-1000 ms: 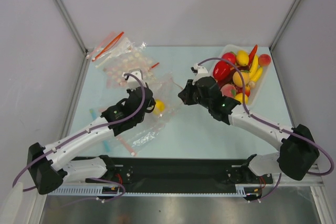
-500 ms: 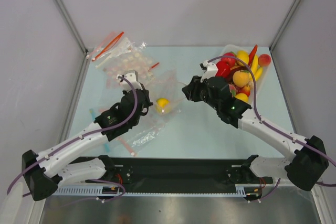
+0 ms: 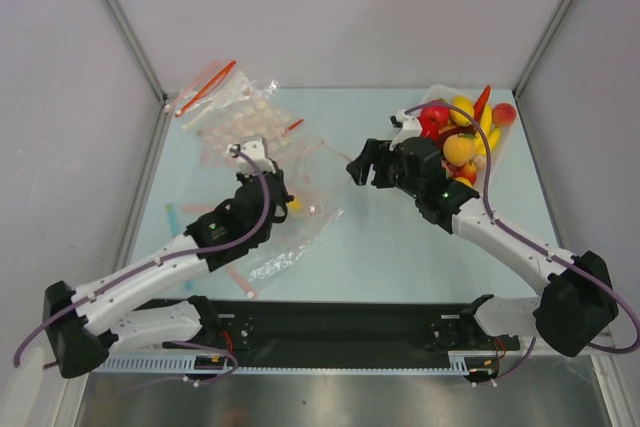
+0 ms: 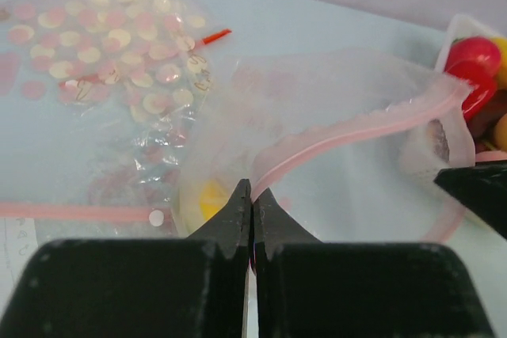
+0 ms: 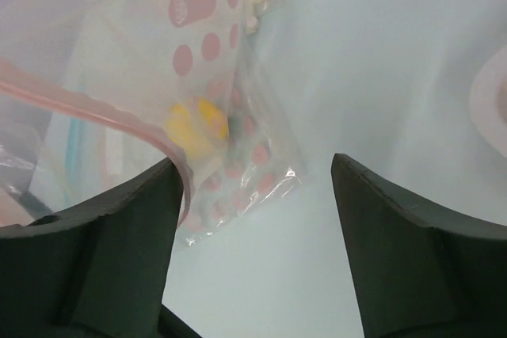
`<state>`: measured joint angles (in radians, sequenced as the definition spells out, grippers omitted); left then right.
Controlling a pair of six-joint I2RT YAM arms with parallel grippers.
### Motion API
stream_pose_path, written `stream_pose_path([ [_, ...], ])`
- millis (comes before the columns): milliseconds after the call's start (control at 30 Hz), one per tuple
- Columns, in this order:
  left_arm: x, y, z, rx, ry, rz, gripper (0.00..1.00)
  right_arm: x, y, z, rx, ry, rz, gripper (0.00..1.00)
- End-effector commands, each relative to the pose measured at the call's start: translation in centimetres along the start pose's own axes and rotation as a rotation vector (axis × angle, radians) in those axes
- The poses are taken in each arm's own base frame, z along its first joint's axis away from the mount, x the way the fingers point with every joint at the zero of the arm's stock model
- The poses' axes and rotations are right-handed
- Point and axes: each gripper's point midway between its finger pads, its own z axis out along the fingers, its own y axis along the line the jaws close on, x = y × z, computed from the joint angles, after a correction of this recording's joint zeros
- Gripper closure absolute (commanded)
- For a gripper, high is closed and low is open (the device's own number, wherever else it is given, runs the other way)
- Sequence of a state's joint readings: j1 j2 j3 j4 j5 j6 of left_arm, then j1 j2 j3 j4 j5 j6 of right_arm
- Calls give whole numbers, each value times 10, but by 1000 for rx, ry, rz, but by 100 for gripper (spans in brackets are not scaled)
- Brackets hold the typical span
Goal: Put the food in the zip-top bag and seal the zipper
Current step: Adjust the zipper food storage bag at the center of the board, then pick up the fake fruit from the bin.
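Note:
My left gripper (image 3: pixel 281 194) is shut on the orange-red zipper (image 4: pixel 356 128) at the mouth edge of the clear zip-top bag (image 3: pixel 312 169), holding the mouth raised and open; its closed tips (image 4: pixel 252 195) pinch the strip. A yellow food piece (image 3: pixel 293 204) lies inside the bag, also in the left wrist view (image 4: pixel 209 199) and the right wrist view (image 5: pixel 198 127). My right gripper (image 3: pixel 362 169) is open and empty (image 5: pixel 257 162) just right of the bag mouth, with the zipper (image 5: pixel 103 112) by its left finger. More food (image 3: pixel 459 148) fills the white tray (image 3: pixel 492 173).
A pile of dot-printed clear bags (image 3: pixel 235 112) with a red strip (image 3: pixel 206 87) lies at the back left. More bags and a blue strip (image 3: pixel 180 213) lie under my left arm. The enclosure walls stand on both sides.
My right gripper has pulled back a little from the bag mouth toward the tray, open and empty. The yellow food piece now lies deeper in the bag. My left gripper keeps its hold.

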<state>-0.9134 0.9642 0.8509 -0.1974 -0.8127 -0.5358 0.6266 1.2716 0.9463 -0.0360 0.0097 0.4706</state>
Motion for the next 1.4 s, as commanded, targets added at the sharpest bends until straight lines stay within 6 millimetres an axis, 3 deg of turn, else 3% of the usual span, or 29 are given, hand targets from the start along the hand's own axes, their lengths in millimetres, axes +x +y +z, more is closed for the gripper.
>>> stream_pose_path([
  [0,8,-10,19,-52,37,88,100,-13,7,-8,-38,-38,1,19],
  [67,20,-12,26,-63,71,123,99,-7,14,-9,-84,-12,-14,17],
  [200,34,-23,39,-61,131,164,100,-17,28,-15,-156,-50,-29,14],
  [433,35,-24,39,-46,140,159,100,-42,6,-33,-62,-156,7,14],
  [567,31,-23,35,-28,125,140,100,-58,-32,-46,57,-221,63,13],
  [633,30,-23,34,-24,120,136,100,-66,-69,-53,177,-256,111,13],
  [667,29,-23,34,-21,118,133,100,-60,-87,-57,254,-239,129,13],
  [733,29,-24,33,-14,118,131,100,-72,-125,-68,405,-283,168,4],
  [800,30,-25,33,-4,123,131,100,-69,-156,-75,519,-268,205,1],
  [1033,32,-28,33,10,132,132,100,-52,-205,-73,748,-230,314,0],
  [1367,35,-32,32,34,144,131,100,-30,-226,-49,813,-144,363,0],
])
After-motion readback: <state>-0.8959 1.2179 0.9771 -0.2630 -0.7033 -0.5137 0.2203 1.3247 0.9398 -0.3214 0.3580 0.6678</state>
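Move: Off to the right hand's right, about 20 cm away, 6 cm farther out and roughly 13 cm lower, lies the peach in the basket. The red pepper is some 7 cm beyond it and 3 cm to its left, the orange about 5 cm beyond and 5 cm right, the lemon 6 cm right and 2 cm nearer. From the left hand, pinching the bag's rim, the mango lies 12 cm below, 3 cm ahead and 2 cm left; the peach is about 33 cm right and 7 cm ahead. Leaving the bag's rim, the right hand rises a little, then sweeps some 20 cm right to the basket and sinks about 10 cm towards the peach, turning clockwise roughly 45 degrees, tipping down and opening fully. The left hand keeps its pinch on the rim, dipping about 6 cm while easing right and slightly forward, then coming back up 2 cm. ##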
